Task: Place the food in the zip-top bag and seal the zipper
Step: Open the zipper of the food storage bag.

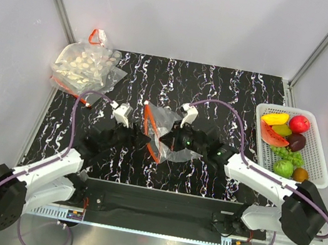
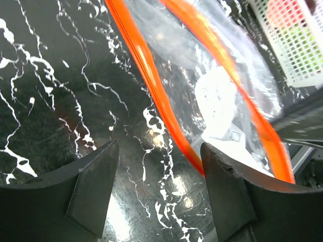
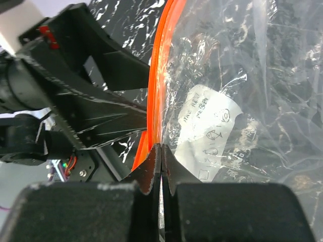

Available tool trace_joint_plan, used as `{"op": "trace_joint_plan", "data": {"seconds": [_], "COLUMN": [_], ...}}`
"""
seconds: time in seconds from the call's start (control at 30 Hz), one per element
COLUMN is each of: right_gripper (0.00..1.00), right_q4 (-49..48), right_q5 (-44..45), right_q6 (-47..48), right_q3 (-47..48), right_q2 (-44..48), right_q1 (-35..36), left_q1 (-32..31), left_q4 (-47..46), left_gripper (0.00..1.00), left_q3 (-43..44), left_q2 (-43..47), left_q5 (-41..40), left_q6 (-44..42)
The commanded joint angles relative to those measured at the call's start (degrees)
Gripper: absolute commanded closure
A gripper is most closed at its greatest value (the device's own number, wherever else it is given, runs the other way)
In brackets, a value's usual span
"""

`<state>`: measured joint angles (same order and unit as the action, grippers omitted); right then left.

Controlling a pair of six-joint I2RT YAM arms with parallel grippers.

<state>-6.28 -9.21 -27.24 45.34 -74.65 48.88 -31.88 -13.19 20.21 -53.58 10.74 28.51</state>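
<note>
The clear zip-top bag lies crumpled at mid-table, a white label showing through it. Its orange zipper runs along the bag's left edge. My right gripper is shut on the bag's edge right beside the zipper, fingertips pressed together. My left gripper stands open just left of the bag, well above the table. The zipper runs down to the inner face of its right finger and is not pinched. The food, toy fruit, sits in the basket at right.
A white mesh basket stands at the right edge of the black marbled table. A larger clear bag of whitish pieces with a red loop lies at the back left. Grey walls close in on three sides.
</note>
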Motion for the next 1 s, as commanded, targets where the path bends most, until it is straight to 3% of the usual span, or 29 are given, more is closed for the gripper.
{"op": "trace_joint_plan", "data": {"seconds": [0.0,0.3,0.4,0.43,0.5,0.63,0.7,0.73,0.77,0.87,0.9,0.97], "right_gripper": [1.0,1.0,1.0,1.0,1.0,1.0,1.0,0.93,0.72,0.47,0.43,0.37], "right_q4": [-3.91,-3.56,-4.09,-4.09,-4.35,-3.83,-1.28,0.03,2.83,8.28,9.35,12.33], "right_q5": [-3.27,-6.78,-8.01,-8.1,-8.1,-6.62,-3.56,-2.05,-0.56,2.7,3.58,4.2], "right_q6": [-0.97,-0.18,0.09,0.26,0.26,0.35,0.44,0.53,0.79,2.98,3.6,5.35], "right_q3": [-0.25,-2.54,-2.98,-3.07,-3.5,-3.86,-3.68,-3.51,-3.25,-1.58,-0.18,1.49], "right_q2": [1.97,3.9,4.6,4.86,5.74,7.06,8.29,8.9,9.43,11.72,12.59,12.86], "right_q1": [0.42,0.42,0.51,0.42,0.42,0.42,0.42,0.42,0.42,0.42,0.42,0.42], "left_q1": [-0.2,-0.2,-0.11,-0.2,-0.2,-0.29,-0.46,-0.9,-1.86,-8.8,-12.47,-14.87], "left_q4": [-2.98,-5.44,-7.81,-8.42,-9.4,-8.27,-5.02,-0.91,1.74,12.9,16.15,23.8], "left_gripper": [0.3,0.3,0.41,0.51,0.59,0.95,1.0,1.0,1.0,1.0,1.0,1.0], "left_q3": [2.82,2.73,4.04,4.49,5.63,7.04,8.97,9.84,11.85,18.6,20.73,26.51], "left_q2": [-0.56,-1.87,-4.59,-5.21,-6.97,-7.33,-6.02,-5.05,-2.95,-0.74,-0.82,-2.49], "left_q5": [0.42,1.38,4.19,5.5,6.39,5.79,2.12,0.18,-2.37,-15.19,-21.4,-25.4], "left_q6": [-0.56,1.19,4.0,4.88,6.81,7.96,6.65,6.03,4.38,0.42,-0.38,-2.22]}}
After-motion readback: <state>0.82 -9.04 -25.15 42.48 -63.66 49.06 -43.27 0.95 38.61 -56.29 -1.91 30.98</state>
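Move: The food storage bag's left zipper strip runs about 3 cm to the right of the left hand's parted fingers and 1 cm ahead, nearly level with them. The right strip, already pinched in the shut right fingers, is some 6 cm right of the left hand and level with it. The bag body spreads about 11 cm right and 3 cm ahead, 5 cm lower. From the right hand, the left strip is roughly 3 cm left, 1 cm ahead and slightly lower. Left hand pinches the left strip and lifts 8 cm rightward; right hand backs 3 cm, then lets go. ##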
